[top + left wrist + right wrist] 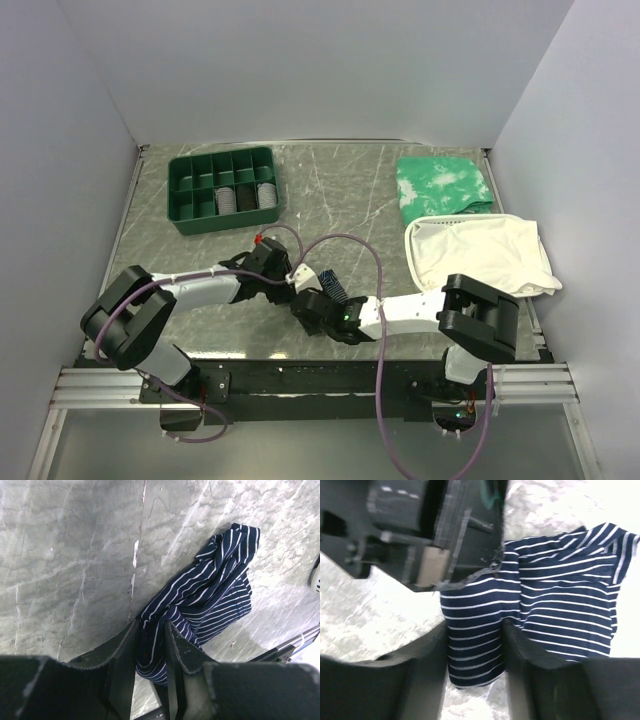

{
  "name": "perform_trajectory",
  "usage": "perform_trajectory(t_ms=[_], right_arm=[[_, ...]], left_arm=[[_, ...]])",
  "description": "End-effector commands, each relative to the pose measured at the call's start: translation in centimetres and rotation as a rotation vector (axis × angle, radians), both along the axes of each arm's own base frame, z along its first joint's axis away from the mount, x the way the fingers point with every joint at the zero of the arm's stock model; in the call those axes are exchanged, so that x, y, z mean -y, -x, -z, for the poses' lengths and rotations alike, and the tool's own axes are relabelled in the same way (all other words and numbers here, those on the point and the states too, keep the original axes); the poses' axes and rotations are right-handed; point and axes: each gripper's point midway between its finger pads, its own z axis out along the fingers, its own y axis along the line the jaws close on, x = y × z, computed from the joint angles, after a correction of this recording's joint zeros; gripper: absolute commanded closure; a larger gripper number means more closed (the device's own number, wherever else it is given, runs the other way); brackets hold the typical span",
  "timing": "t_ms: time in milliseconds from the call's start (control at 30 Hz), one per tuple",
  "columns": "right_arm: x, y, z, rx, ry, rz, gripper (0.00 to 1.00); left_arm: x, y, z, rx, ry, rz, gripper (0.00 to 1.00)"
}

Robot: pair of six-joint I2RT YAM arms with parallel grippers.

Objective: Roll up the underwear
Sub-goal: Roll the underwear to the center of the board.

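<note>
The underwear (331, 284), navy with thin white stripes, lies crumpled on the grey table near the front, between the two arms. In the left wrist view its bulk (215, 595) spreads up and to the right, and my left gripper (151, 632) is shut on a bunched fold at its lower end. In the right wrist view a narrow folded strip of the underwear (560, 595) fills the gap of my right gripper (475, 630), touching both fingers. The left gripper's body (445, 540) sits just above that strip. From above, the left gripper (292, 283) and the right gripper (313, 303) nearly meet.
A green compartment tray (222, 226) holding rolled items stands at the back left. A green-and-white mottled cloth (445, 185) lies at the back right, with a large white cloth (480, 255) in front of it. White walls close off three sides.
</note>
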Motion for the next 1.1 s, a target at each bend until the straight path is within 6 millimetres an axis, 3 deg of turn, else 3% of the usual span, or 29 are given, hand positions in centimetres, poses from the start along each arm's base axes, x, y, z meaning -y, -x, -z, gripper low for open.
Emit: perform_trajectory(t_ms=[0, 33, 133, 333, 367, 467, 633, 700, 900, 1067], right_arm=[[2.4, 2.4, 3.8, -0.101, 0.099, -0.001, 0.59], [2.3, 2.5, 3.7, -0.101, 0.093, -0.003, 0.66], [2.0, 2.8, 3.6, -0.112, 0.076, -0.017, 0.77], [0.2, 3.4, 2.3, -0.148, -0.012, -0.077, 0.84], [-0.3, 3.4, 2.0, -0.150, -0.034, -0.086, 0.84], [-1.6, 3.2, 0.8, -0.168, -0.112, -0.110, 0.85], [-3.9, 2.6, -1.0, -0.189, -0.201, -0.170, 0.85], [-4.5, 2.4, -1.6, -0.217, -0.251, -0.181, 0.85], [-3.5, 1.2, -2.5, -0.336, -0.436, -0.152, 0.85], [-2.7, 0.8, -2.7, -0.434, -0.556, -0.157, 0.84]], left_arm=[[-0.6, 0.5, 0.9, -0.029, -0.031, 0.024, 0.68], [-0.6, 0.5, 0.8, -0.028, -0.023, 0.023, 0.68], [-0.4, 0.2, 0.2, -0.019, 0.007, 0.020, 0.67], [-1.9, -1.3, -1.6, 0.027, 0.009, -0.050, 0.49], [-2.6, -1.9, -1.8, 0.033, 0.006, -0.079, 0.42], [-4.8, -2.9, -2.6, 0.062, -0.012, -0.147, 0.36], [-9.1, -3.8, -4.0, 0.110, -0.040, -0.279, 0.30], [-10.2, -3.3, -3.9, 0.109, -0.056, -0.303, 0.29], [-11.1, -2.4, -4.9, 0.172, -0.019, -0.321, 0.28], [-10.6, -2.2, -5.5, 0.230, 0.036, -0.294, 0.28]])
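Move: The underwear is in play at both hands, its left fold pinched by the left fingers and already standing between the right hand's open ones. Its middle lies about 3 cm ahead and 3 cm right of the right hand, and some 5 cm right of the left hand and 1 cm nearer, about 1 cm below both. From the left hand the green organizer is roughly 26 cm ahead and 20 cm left; the white basket sits some 14 cm ahead and 45 cm right of the right hand. The right fingers close on the underwear's fold and keep pinching it while that hand works about 3 cm to the left, then eases a little back to the right, rising slightly as its wrist swings some 30 degrees so the fingers point more to the left. Meanwhile the left fingers open and let go of the fold, and the left hand backs off about 11 cm to the left and 5 cm up, bowing forward and back on the way and turning counter-clockwise, well clear of the cloth. ##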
